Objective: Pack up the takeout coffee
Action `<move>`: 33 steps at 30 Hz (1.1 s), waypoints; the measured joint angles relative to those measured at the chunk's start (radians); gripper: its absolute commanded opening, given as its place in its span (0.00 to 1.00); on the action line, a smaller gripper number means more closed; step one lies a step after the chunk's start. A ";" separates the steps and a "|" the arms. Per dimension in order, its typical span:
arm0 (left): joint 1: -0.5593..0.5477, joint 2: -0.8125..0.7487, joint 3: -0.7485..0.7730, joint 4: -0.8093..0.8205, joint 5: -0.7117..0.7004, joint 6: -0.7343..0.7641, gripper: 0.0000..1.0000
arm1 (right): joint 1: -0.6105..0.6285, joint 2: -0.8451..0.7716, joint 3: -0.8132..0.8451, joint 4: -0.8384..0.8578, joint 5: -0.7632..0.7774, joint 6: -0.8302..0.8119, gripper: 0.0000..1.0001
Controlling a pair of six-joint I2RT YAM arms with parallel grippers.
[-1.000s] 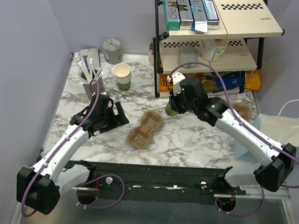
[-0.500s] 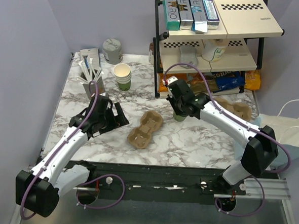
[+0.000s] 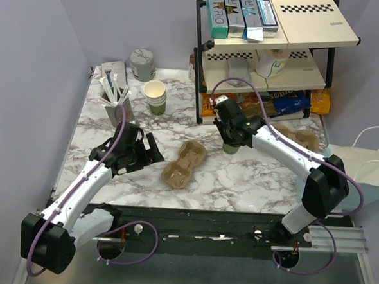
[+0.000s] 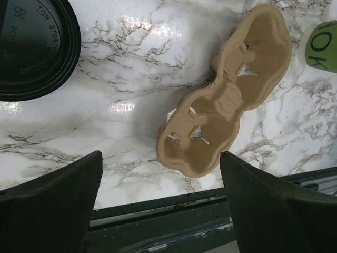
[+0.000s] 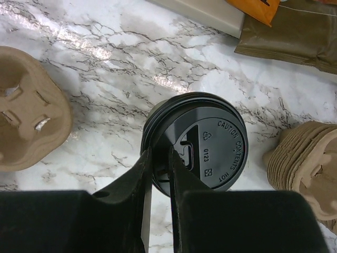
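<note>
The takeout coffee [image 5: 196, 145], a green cup [image 3: 230, 146] with a round black lid, stands upright on the marble just right of the two-cup pulp carrier [image 3: 184, 162]. My right gripper [image 5: 160, 163] comes down from above and is shut on the lid's near-left rim, one finger inside and one outside. In the left wrist view the carrier [image 4: 231, 100] lies empty, with the cup's green side [image 4: 322, 47] at the right edge. My left gripper [image 4: 160, 205] hovers open left of the carrier [image 3: 151, 151], holding nothing.
A loose black lid [image 4: 31, 47] lies beneath the left arm. A stack of lidless cups [image 3: 155, 96] and a straw holder [image 3: 115, 97] stand at the back left. The shelf rack [image 3: 265, 56] is behind the cup, spare carriers [image 3: 302, 139] and a paper bag [image 3: 362, 159] to the right.
The right arm has carried the coffee a little right and down from a raised, tilted hold to upright on the marble. The left arm has barely shifted.
</note>
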 measured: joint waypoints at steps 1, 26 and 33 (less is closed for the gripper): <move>0.000 0.000 0.000 -0.002 0.000 0.000 0.99 | 0.000 0.001 0.000 0.000 0.001 0.008 0.42; -0.003 0.041 0.035 0.025 0.055 0.026 0.99 | -0.377 -0.562 -0.021 -0.090 0.186 0.223 0.98; -0.173 0.146 0.242 0.179 0.084 0.030 0.99 | -0.519 -0.643 -0.051 -0.152 0.211 0.214 1.00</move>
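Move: The right hand's nearly shut fingers are at the left edge of the lid on the coffee cup, whose middle is about 3 cm to the right, 1 cm ahead and 5 cm below. The empty cup carrier lies about 17 cm left of this hand and 7 cm back; the carrier stack is some 24 cm right and 3 cm farther out, both low on the table. From the left hand, the cup stands roughly 28 cm right, 4 cm ahead and 5 cm lower. Almost in place at first, the right hand spreads its fingers wide and lets go of the lid's edge, then rises about 17 cm and sweeps some 24 cm right and a little back, towards the carrier stack, turning clockwise and tipping its fingers up. The open left hand waits, then late on lifts and swings right, about 9 cm each, and somewhat forward, towards the cup. ##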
